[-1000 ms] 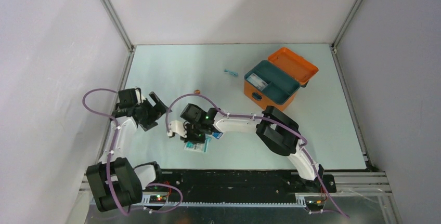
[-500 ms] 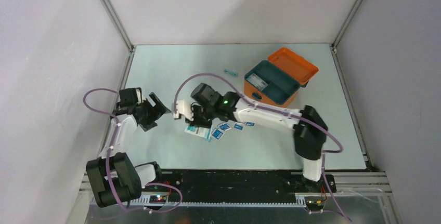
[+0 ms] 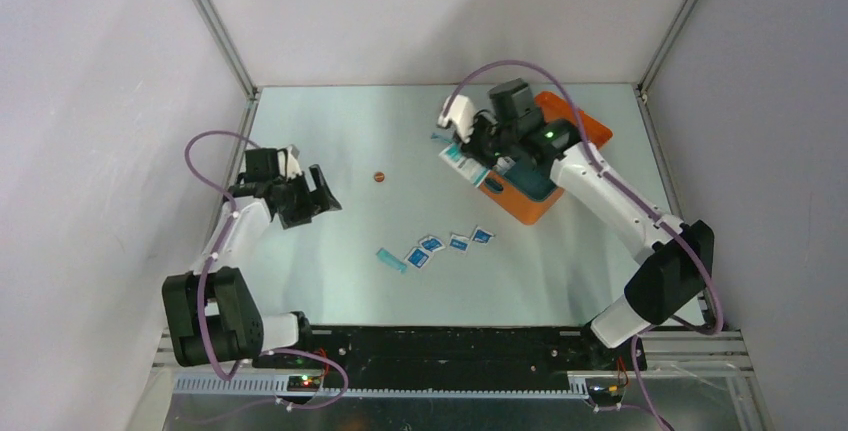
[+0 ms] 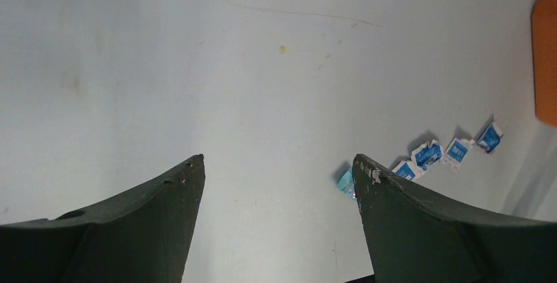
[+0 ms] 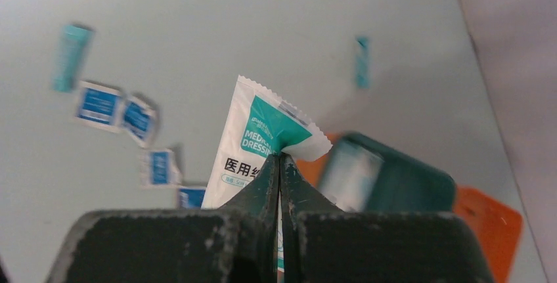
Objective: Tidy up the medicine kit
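Note:
The medicine kit (image 3: 528,207) stands at the back right, an orange case with its lid (image 3: 592,127) open and a dark teal tray inside (image 5: 401,188). My right gripper (image 3: 475,156) hovers at the kit's left edge, shut on a white and teal dressing packet (image 5: 259,140) that hangs over the kit's near corner. The same packet (image 3: 456,159) shows in the top view. My left gripper (image 3: 312,199) is open and empty above bare table at the left (image 4: 278,161).
Several blue-white sachets (image 3: 445,244) and a teal packet (image 3: 390,259) lie in a row mid-table; the left wrist view shows these sachets (image 4: 428,153) to the right of my fingers. A small red object (image 3: 378,176) and a small blue tube (image 5: 362,62) lie further back.
My right arm swung from the front centre to the kit, carrying the dressing packet and leaving the sachets behind. The left gripper shifted slightly right and back.

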Robot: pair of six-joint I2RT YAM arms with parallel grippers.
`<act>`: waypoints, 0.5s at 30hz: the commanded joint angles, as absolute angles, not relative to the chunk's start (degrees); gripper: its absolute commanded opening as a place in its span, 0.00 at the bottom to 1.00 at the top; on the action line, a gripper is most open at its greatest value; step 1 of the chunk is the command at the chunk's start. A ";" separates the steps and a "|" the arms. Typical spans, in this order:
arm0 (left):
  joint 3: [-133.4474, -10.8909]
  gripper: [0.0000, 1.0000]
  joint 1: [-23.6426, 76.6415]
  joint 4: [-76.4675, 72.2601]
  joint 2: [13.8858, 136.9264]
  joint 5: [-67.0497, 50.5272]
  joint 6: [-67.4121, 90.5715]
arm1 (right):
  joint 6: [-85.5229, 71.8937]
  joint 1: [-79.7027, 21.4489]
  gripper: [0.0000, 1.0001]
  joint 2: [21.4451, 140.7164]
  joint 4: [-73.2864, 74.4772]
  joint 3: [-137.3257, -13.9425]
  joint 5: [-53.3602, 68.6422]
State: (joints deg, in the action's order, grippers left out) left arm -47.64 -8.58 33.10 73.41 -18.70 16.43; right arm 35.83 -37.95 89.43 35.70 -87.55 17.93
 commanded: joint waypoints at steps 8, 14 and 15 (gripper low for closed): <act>-55.39 0.86 3.70 31.68 75.11 -19.90 1.01 | 44.62 -22.35 0.00 95.82 38.04 -93.71 18.05; -57.14 0.86 6.25 29.94 76.28 -24.00 0.11 | 47.84 -20.75 0.00 98.17 37.83 -93.88 17.01; -57.22 0.86 6.33 30.00 76.26 -24.04 0.09 | 48.00 -20.70 0.00 98.39 37.63 -93.87 16.80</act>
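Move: From the right gripper, already holding the medical dressing, the medicine kit's left tray compartment lies about 10 cm ahead, 8 cm right and 13 cm below. The open orange lid is 22 cm ahead, 26 cm right and 15 cm below; the nearest alcohol wipe is 3 cm back, 5 cm right and 24 cm down. From the empty left gripper, the teal strip pack is some 6 cm back, 15 cm right, 8 cm down. Carry the pinched dressing right and forward with the right gripper, some 15 cm in all, sinking about 4 cm and turning slightly clockwise, until it hangs above the kit's left tray compartment; keep the fingers shut. Bring the wide-open left gripper about 7 cm right over bare table, towards the teal strip pack, rising 3 cm and turning 25 degrees clockwise. ##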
